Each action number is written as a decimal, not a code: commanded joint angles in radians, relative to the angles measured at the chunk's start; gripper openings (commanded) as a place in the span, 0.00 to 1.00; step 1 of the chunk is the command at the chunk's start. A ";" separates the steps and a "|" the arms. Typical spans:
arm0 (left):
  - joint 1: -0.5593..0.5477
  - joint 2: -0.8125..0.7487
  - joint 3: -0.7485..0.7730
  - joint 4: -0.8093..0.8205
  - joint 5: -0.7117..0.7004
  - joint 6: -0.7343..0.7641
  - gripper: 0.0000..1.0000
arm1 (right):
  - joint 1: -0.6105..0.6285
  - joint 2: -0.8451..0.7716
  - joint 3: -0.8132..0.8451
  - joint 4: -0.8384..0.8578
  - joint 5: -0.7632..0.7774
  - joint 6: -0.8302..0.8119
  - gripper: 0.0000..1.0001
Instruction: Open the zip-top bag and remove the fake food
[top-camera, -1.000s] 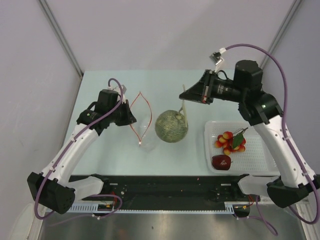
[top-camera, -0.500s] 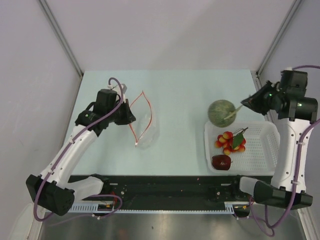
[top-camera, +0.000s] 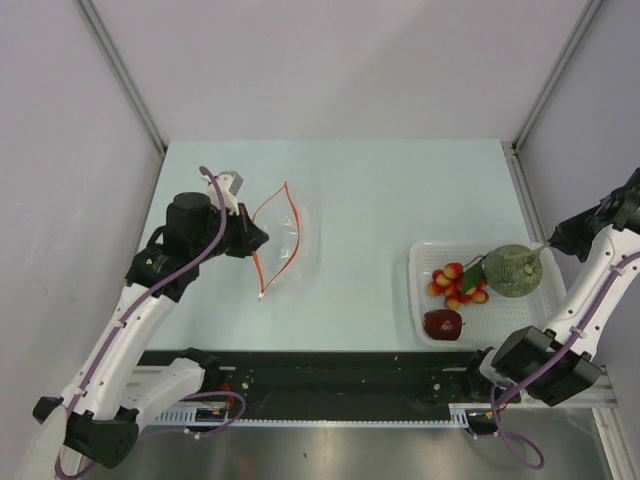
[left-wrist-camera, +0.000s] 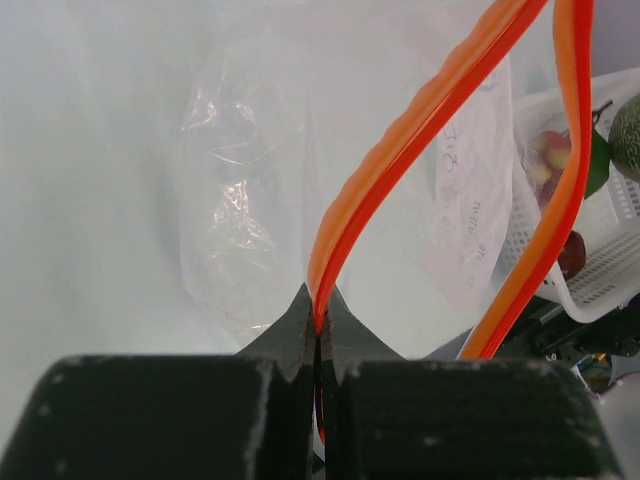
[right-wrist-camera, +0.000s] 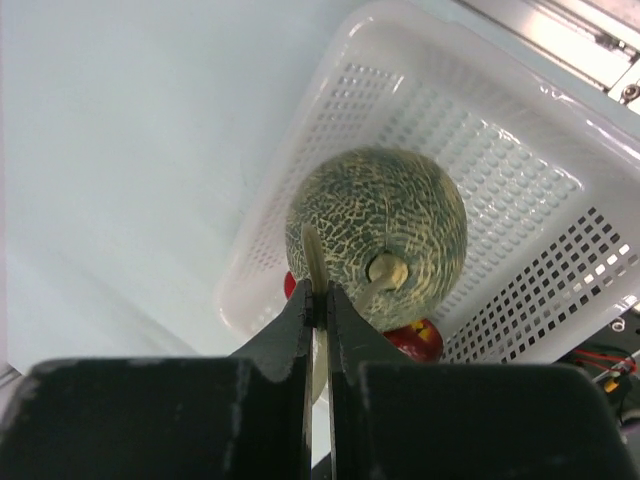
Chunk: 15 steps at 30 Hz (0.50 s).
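Observation:
The zip-top bag (top-camera: 288, 238) hangs from my left gripper over the table at left, clear, with its red-orange zip strip (left-wrist-camera: 420, 130) spread wide. My left gripper (top-camera: 256, 238) (left-wrist-camera: 318, 318) is shut on one side of that strip. At the far right my right gripper (top-camera: 548, 245) (right-wrist-camera: 318, 296) is shut on the pale stem of a round green netted fake food piece (top-camera: 508, 270) (right-wrist-camera: 400, 215), which hangs over the white basket (top-camera: 530, 330) (right-wrist-camera: 520, 150). A dark red apple (top-camera: 442, 323) and a red-and-yellow cluster (top-camera: 458, 285) lie in the basket.
The white mesh basket sits near the right front corner of the table. Grey walls close the table in on the left, back and right. The arm bases and a black rail (top-camera: 330, 375) run along the near edge.
My right arm has swung from the table's middle to the far right, carrying the green piece by its stem to above the basket. The left arm drew back slightly with the bag's strip.

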 joint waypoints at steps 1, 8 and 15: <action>0.006 -0.030 -0.036 0.026 0.047 0.024 0.00 | -0.007 -0.006 -0.067 0.052 -0.027 -0.002 0.00; 0.004 -0.065 -0.047 0.012 0.008 0.031 0.00 | -0.010 0.055 -0.116 0.133 -0.010 0.004 0.00; 0.004 -0.053 -0.021 -0.011 -0.038 0.033 0.00 | -0.006 0.115 -0.159 0.166 0.002 0.016 0.00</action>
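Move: The white basket is what the right hand is lowering into: its middle lies some 18 cm below that hand, about 6 cm back and 5 cm to the left. The melon, held by its stem, hangs roughly 9 cm below this hand, 3 cm back and 3 cm left. On the basket's floor, the fruit bunch is about 12 cm left and 5 cm back, the dark red fruit 15 cm left and 12 cm back. From the left hand the basket's middle is about 46 cm right, 7 cm back and 17 cm below. Down first, then down with a slight reach forward and rightward, the right hand sinks about 6 cm and lowers the melon into the free right part of the basket, beside the fruit bunch. Its fingers keep their pinch on the stem while the wrist tips by only some 5 degrees. The left hand keeps hold of the bag's orange-edged mouth. ##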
